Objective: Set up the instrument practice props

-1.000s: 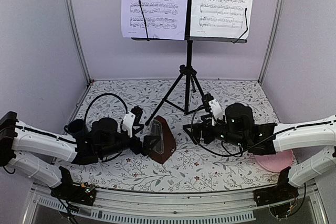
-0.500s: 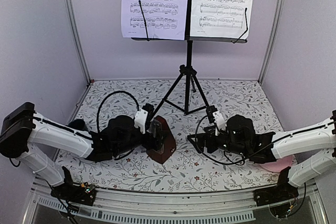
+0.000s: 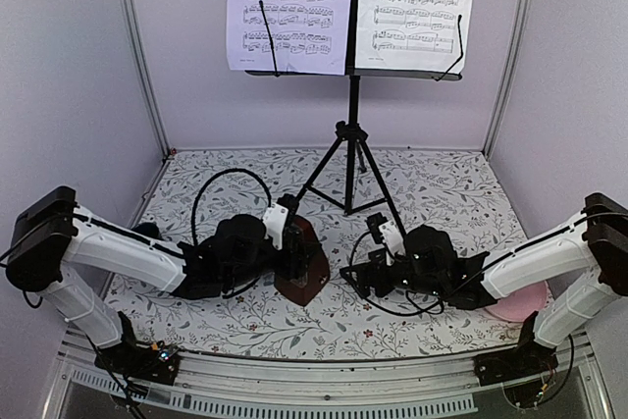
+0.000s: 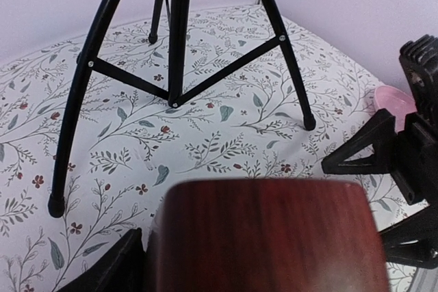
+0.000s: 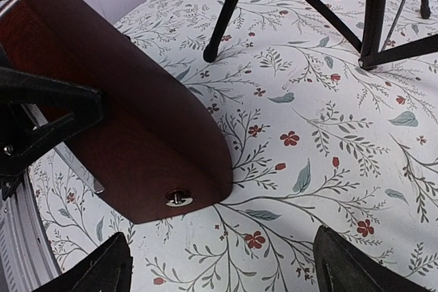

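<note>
The black music stand (image 3: 351, 115) stands at the back on its tripod, with two white sheets of music (image 3: 289, 7) (image 3: 417, 2) on its desk. The dark-red metronome (image 3: 306, 262) stands on the floral cloth in front of the tripod. My left gripper (image 3: 292, 247) has its jaws closed in on the metronome's sides, and in the left wrist view the metronome (image 4: 267, 237) fills the space between them. My right gripper (image 3: 358, 270) sits just right of the metronome (image 5: 137, 128), open (image 5: 229, 271), with only cloth between its fingers.
The tripod legs (image 4: 179, 32) spread over the cloth just behind the metronome. A pink plate (image 3: 520, 303) lies at the right under my right arm. A dark mug (image 3: 145, 233) shows behind my left arm. White walls enclose the table on three sides.
My left gripper has moved right onto the metronome and its jaws have narrowed round it. My right gripper has come down beside the metronome.
</note>
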`<control>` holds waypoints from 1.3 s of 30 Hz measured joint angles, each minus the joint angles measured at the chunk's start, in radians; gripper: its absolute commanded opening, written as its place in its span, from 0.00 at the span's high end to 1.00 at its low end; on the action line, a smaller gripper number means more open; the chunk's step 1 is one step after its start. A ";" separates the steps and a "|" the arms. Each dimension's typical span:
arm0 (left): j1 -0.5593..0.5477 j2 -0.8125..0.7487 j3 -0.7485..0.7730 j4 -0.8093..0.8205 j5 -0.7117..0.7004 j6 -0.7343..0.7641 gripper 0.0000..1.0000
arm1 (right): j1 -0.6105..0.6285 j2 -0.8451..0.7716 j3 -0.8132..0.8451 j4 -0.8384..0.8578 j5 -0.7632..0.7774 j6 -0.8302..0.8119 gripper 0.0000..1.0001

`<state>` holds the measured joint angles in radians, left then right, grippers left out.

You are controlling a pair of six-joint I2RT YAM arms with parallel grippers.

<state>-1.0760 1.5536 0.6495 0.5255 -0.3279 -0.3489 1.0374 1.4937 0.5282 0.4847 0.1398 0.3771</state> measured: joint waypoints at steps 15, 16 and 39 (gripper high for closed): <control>-0.038 -0.159 0.127 -0.352 -0.045 0.066 0.73 | 0.035 0.001 0.003 0.126 0.002 -0.202 0.26; -0.043 -0.189 0.125 -0.353 -0.048 0.080 0.76 | 0.046 0.001 0.003 0.134 0.006 -0.226 0.28; -0.217 -0.238 0.653 -0.792 -0.324 0.359 0.79 | 0.292 0.050 0.039 0.622 0.508 -1.116 0.59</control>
<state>-1.2934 1.3151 1.3029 -0.2665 -0.6521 0.0101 1.3296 1.5433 0.5667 1.1065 0.6476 -0.7391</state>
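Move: The left hand already grips the metronome, whose middle is about 3 cm below that hand point. Ahead of this hand stands the music stand's tripod: its left foot some 17 cm out and 9 cm left, its post about 22 cm out and 14 cm right. From the right hand, the metronome's side key is roughly 10 cm left, 2 cm ahead and 5 cm lower; the metronome's middle is 13 cm left, 3 cm ahead and about level. Keeping its pinch on the metronome, the left hand lifts it almost straight up by about 23 cm, easing a little back towards the base and tipping its fingers upward. The right hand follows up and slightly left, coming in under the metronome towards the side key, its fingers swinging up some 60 degrees and closing to about half open, with no contact with the key visible. ##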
